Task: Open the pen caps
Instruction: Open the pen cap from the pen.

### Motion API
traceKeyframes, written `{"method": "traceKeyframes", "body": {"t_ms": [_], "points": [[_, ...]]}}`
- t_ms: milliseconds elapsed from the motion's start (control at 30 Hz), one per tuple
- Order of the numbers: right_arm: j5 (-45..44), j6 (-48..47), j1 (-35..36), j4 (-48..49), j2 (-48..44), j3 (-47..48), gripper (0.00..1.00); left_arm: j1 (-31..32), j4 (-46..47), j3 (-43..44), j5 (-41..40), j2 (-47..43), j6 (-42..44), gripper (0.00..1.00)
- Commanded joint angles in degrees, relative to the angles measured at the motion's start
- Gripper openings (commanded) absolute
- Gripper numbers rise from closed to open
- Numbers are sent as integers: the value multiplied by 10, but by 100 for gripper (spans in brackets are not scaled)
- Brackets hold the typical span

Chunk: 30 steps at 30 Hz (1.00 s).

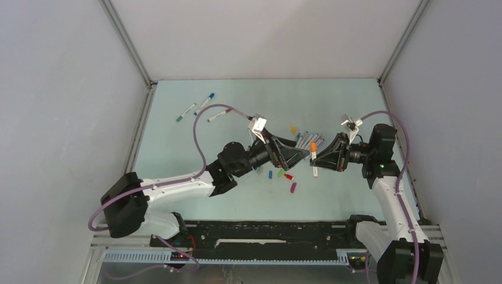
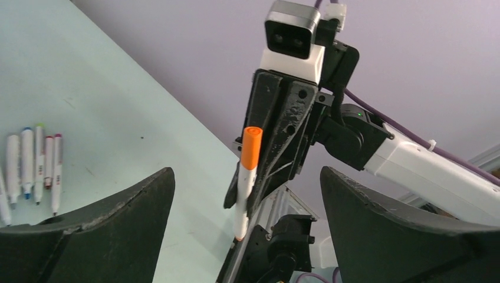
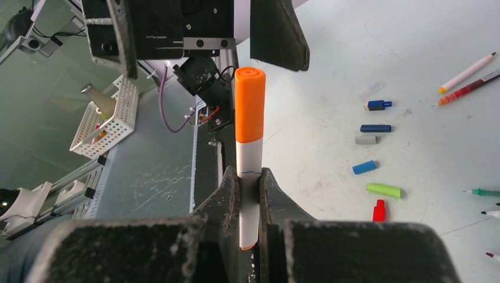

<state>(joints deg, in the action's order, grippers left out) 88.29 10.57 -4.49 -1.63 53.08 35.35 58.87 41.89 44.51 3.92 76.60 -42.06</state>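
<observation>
A white pen [image 3: 248, 154] with its orange cap [image 3: 250, 105] on lies level in my right gripper [image 3: 249, 174], which is shut on the barrel below the cap. My left gripper [image 2: 246, 171] is wide open and faces that pen [image 2: 241, 197]. Its orange cap [image 2: 250, 146] lies a little beyond the fingertips, untouched. From above, the two grippers meet tip to tip at mid-table, left gripper [image 1: 308, 155], right gripper [image 1: 315, 161], with the orange cap [image 1: 313, 147] between them. Loose pen caps lie on the table: blue [image 3: 364, 167], green [image 3: 383, 190], red [image 3: 378, 210], grey [image 3: 365, 140].
A row of uncapped pens [image 1: 308, 141] lies just behind the grippers. Three capped pens [image 1: 204, 104] lie at the back left. More loose caps, magenta [image 1: 293, 187] and orange [image 1: 292, 128], lie near the grippers. A white basket [image 3: 109, 121] stands beyond the table edge.
</observation>
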Motion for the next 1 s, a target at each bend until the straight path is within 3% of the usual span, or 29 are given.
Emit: {"method": "traceKeyframes", "body": {"t_ms": [0, 333, 967], "points": [[18, -11, -1, 11, 5, -1, 0, 14, 67, 47, 11, 34, -2, 91], [18, -13, 4, 9, 9, -4, 0, 22, 95, 81, -5, 92, 2, 73], [14, -14, 11, 6, 16, -4, 0, 29, 88, 111, 18, 116, 7, 48]]}}
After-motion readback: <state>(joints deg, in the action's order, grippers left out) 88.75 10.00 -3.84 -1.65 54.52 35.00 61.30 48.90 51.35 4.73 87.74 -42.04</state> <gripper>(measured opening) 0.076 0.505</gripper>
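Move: The orange cap, still on the pen that the right hand grips, lies about 5 cm to the left hand's right, 1 cm ahead and level with it; from the right hand it's some 4 cm ahead and 4 cm up. Roughly 18 cm below the left hand on the table, the loose red cap lies 2 cm left and 1 cm back, the green cap 6 cm left and 1 cm ahead, and the row of opened pens 17 cm ahead and 7 cm right. The orange cap is taken between the left hand's open fingertips: that hand slides about 5 cm to the right, quick at first and then slowing, while its fingers close from nearly wide to half open, still with room around the cap. The right hand stays put and keeps its pinch on the pen's white barrel, holding the cap end forward and up. ##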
